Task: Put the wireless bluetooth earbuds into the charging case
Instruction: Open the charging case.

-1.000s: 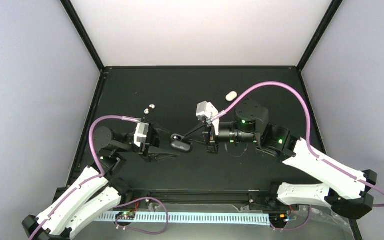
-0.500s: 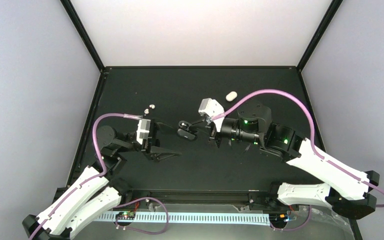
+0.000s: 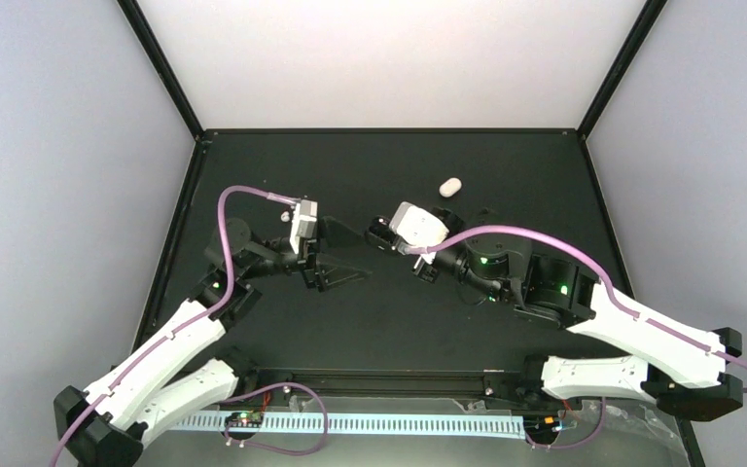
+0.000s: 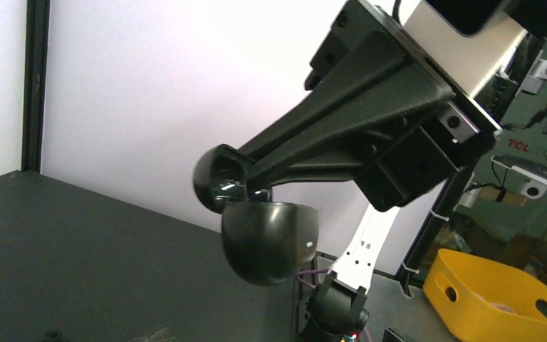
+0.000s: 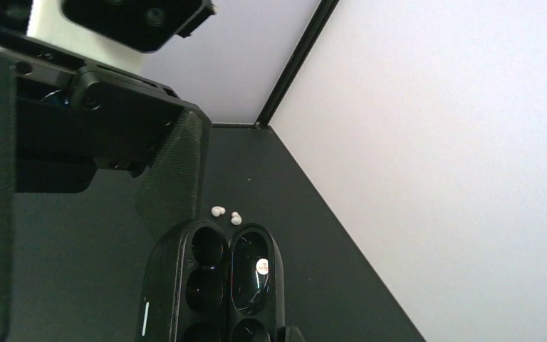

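Observation:
The charging case is black and hinged open. My right gripper is shut on it and holds it above the table. The right wrist view shows the case from the open side, with its dark empty wells. Two tiny white earbuds lie together on the black table beyond it. In the top view my left wrist hides one of them. My left gripper is open and empty, just left of the case. The left wrist view shows the case from below, held by the right gripper's fingers.
A small white oval object lies on the black table at the back, right of centre. Black frame posts and pale walls enclose the table. A yellow bin stands outside the enclosure.
The case has left my left gripper and gone up and back in the right gripper. My left gripper has opened, and its arm has swung back and right, covering one of the earbuds in the top view.

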`<control>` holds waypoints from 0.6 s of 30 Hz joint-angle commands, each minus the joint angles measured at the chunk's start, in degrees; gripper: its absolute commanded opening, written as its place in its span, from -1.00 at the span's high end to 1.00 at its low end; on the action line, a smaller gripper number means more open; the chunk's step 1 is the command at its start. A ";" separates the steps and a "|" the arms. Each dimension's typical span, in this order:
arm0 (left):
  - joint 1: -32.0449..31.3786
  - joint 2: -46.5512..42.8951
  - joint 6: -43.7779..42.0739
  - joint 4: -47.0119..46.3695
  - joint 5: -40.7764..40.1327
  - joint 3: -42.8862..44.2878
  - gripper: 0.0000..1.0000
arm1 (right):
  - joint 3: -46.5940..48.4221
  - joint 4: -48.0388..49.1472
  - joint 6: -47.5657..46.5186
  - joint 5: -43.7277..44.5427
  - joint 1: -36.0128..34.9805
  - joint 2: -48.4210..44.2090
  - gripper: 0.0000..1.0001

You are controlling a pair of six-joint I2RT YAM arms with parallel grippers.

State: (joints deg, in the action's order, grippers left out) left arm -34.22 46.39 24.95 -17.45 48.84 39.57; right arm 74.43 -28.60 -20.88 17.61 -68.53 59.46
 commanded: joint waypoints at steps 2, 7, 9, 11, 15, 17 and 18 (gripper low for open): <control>-0.14 2.48 2.72 0.68 -1.45 4.58 -0.51 | -0.93 1.71 -4.19 5.35 -2.14 -1.54 0.98; -0.13 5.27 3.99 -0.87 -0.53 7.04 -0.39 | -1.56 1.77 -4.90 5.61 -3.50 -1.47 0.98; -0.17 6.32 4.76 -2.06 0.35 7.64 -0.35 | -1.64 1.88 -5.06 5.94 -4.00 -1.36 0.98; -0.15 7.19 5.26 -3.63 1.53 7.85 -0.30 | -1.66 1.96 -5.03 5.80 -4.27 -1.32 0.98; -0.22 8.27 7.54 -5.95 2.98 7.77 -0.19 | -1.98 2.37 -5.08 6.06 -4.56 -1.14 0.98; -0.19 9.04 8.40 -6.90 4.21 7.80 -0.12 | -2.16 2.57 -5.13 6.12 -4.67 -1.03 0.98; -0.23 9.22 8.83 -7.36 4.58 7.88 -0.09 | -2.18 2.66 -5.19 6.09 -4.71 -1.02 0.98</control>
State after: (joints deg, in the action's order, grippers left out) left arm -34.22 54.65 30.83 -21.06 50.48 44.95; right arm 72.97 -28.12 -25.28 22.11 -72.66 58.54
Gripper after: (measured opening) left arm 0.569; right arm 0.011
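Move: The open charging case, already held in my right fingers, sits only about 3 cm ahead of my left hand, 4 cm to its right and 2 cm higher, in front of my spread fingers. From my right hand point its middle is about 1 cm ahead, 2 cm to the left and 1 cm lower. The two earbuds lie down on the table, roughly 25 cm ahead of my left hand, 20 cm to its left and some 36 cm below. I bring my left hand in to the open case, about 2 cm forward and 2 cm right while rising just over 1 cm, and narrow its wide-open fingers by about a quarter so that they come around the case body. They are still well apart, and whether they touch yet can't be seen. My right hand keeps its shut grip, easing back about 1 cm. ##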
